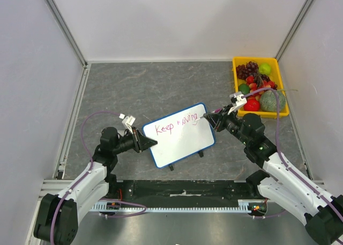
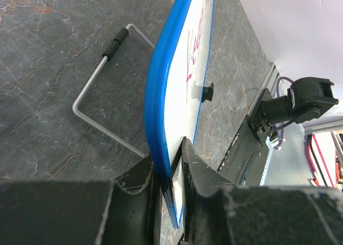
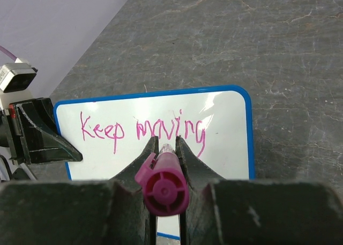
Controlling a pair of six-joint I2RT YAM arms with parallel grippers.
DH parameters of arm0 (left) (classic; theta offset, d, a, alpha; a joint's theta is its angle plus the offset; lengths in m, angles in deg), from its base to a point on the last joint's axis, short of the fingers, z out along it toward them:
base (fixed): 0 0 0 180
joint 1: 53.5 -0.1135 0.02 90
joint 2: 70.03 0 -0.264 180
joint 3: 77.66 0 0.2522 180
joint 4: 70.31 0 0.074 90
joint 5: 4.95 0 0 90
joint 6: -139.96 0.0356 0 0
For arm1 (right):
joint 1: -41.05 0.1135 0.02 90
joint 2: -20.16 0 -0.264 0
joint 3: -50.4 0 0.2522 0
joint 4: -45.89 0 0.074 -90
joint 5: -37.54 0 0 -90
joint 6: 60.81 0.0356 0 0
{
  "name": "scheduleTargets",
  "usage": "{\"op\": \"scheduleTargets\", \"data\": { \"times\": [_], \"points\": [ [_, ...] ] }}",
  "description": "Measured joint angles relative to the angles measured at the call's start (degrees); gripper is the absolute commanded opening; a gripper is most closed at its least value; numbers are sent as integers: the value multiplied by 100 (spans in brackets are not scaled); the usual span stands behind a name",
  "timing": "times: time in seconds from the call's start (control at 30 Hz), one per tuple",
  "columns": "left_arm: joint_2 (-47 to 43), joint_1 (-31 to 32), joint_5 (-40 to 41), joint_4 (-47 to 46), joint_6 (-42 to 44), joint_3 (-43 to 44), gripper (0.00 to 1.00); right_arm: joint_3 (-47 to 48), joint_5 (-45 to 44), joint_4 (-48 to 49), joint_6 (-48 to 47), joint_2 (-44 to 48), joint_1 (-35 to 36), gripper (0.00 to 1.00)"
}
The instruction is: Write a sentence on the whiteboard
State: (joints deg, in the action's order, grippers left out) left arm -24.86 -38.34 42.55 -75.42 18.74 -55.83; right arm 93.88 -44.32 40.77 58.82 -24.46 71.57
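Observation:
The whiteboard (image 1: pixel 185 142), white with a blue rim, stands tilted near the table's middle. The sentence (image 1: pixel 177 123) in magenta reads "Keep moving" along its upper part. My left gripper (image 1: pixel 148 143) is shut on the board's left edge. In the left wrist view the blue rim (image 2: pixel 154 95) runs between the fingers of the left gripper (image 2: pixel 170 148). My right gripper (image 1: pixel 213 117), at the board's upper right corner, is shut on a magenta marker (image 3: pixel 163 185). In the right wrist view the marker's tip sits just below the sentence (image 3: pixel 143 129), between the right gripper's (image 3: pixel 164 141) fingers.
A yellow tray (image 1: pixel 256 59) of fruit stands at the back right, close behind the right arm. A bent wire stand (image 2: pixel 114 43) lies on the grey tabletop behind the board. White enclosure walls close in the left, right and far sides.

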Motion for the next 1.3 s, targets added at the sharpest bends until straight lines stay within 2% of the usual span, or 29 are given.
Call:
{"op": "scheduleTargets", "data": {
  "times": [0.43,0.73,1.3],
  "points": [
    [28,0,-4,-11,0,0,2,-44,85,39,-68,-11,168,0],
    [52,-2,-4,-24,0,0,2,-50,-374,350,-96,-402,1606,0],
    [44,0,-7,-28,0,0,2,-42,-1493,1580,-98,-1753,3106,0]
  ]
}}
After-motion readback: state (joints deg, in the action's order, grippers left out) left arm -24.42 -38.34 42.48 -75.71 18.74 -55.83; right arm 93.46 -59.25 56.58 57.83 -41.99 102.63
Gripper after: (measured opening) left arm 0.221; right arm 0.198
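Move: The blank part of the whiteboard under "Keep" lies about 17 cm to the right hand's left, some 2 cm back and 5 cm lower. "Keep" is 19 cm left, 2 cm back and 2 cm above the hand; "moving" is 9 cm left, 3 cm ahead and 2 cm up. The left fingertips are 23 cm left, 5 cm back and 6 cm down. From the left hand, that blank part is 6 cm right, 3 cm ahead, 1 cm up. Leftward and back, after a brief near-standstill, the right hand carries the gripped marker from the tail of the "g" in "moving" towards the empty area under "Keep", about 13 cm left and 7 cm back. It sinks some 4 cm, mostly late, and swings about 15 degrees counter-clockwise, ending with the tip off the surface. The left fingers keep pinching the board's left edge. ##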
